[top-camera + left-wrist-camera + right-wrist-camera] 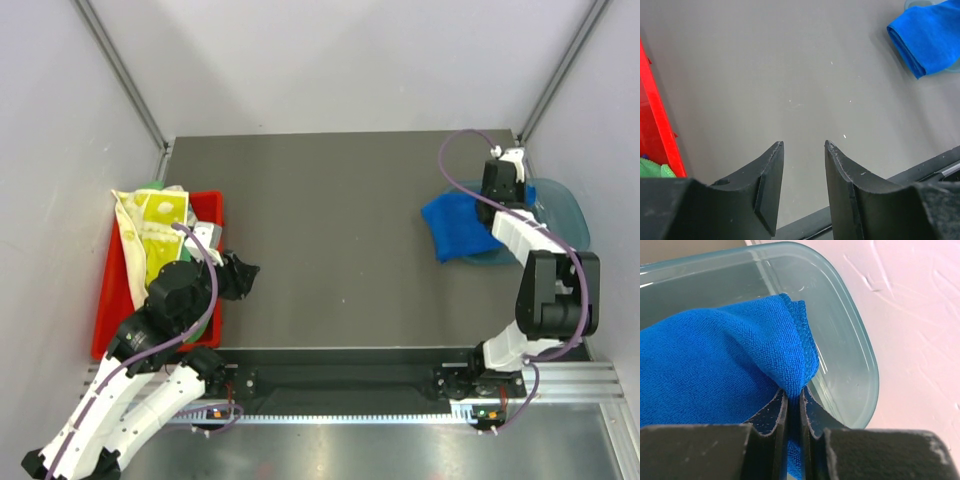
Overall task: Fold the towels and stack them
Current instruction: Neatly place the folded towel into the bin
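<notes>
A royal blue towel (455, 225) hangs folded over the left rim of the translucent blue bin (565, 215), part of it above the table. My right gripper (497, 185) is over the bin, shut on a corner of this blue towel (715, 355), which is pinched between the fingertips (793, 395). The left gripper (245, 272) hovers beside the red tray (105, 300), open and holding nothing (804, 145). A pale yellow towel with green print (155, 220) lies crumpled in the tray. A bit of green towel (650, 170) shows at the tray's edge.
The dark grey table (340, 230) stretches between tray and bin. The bin's wall (850, 340) curves close to the right fingers. White enclosure walls and metal posts stand on both sides, and a black rail (340, 380) runs along the near edge.
</notes>
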Action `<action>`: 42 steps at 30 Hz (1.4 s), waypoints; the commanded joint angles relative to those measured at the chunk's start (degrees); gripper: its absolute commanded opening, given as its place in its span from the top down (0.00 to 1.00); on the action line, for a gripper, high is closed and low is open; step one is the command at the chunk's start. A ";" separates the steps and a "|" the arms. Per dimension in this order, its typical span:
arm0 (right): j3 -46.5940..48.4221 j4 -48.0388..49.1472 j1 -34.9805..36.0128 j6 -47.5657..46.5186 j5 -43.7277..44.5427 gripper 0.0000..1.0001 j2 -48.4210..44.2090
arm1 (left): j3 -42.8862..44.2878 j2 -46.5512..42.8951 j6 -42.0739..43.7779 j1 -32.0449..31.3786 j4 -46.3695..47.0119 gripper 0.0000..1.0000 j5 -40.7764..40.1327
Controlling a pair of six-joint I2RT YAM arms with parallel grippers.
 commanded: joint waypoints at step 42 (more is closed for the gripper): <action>7.06 8.81 -8.35 -3.88 2.37 1.00 14.15 | -0.19 -0.88 -0.59 -1.86 2.53 0.56 -1.92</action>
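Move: I still have the folded towel by its far right part with my right hand, already above the clear bin; the bin's middle lies some 5 cm back, about 2 cm left and roughly 10 cm below the fingers. The towel's trailing part lies about 13 cm left of that hand and 6 cm back, some 6 cm lower, sticking out past the bin's left rim. From my idle left hand the bin's middle is about 15 cm ahead, some 53 cm right and 20 cm below. I lower my right hand about 5 cm towards the bin, easing a little right and forward and tipping the fingers slightly down. Then I stay at that height and draw the towel further right towards the bin's right end, about 6 cm rightward in all, keeping the fingers shut on it. ##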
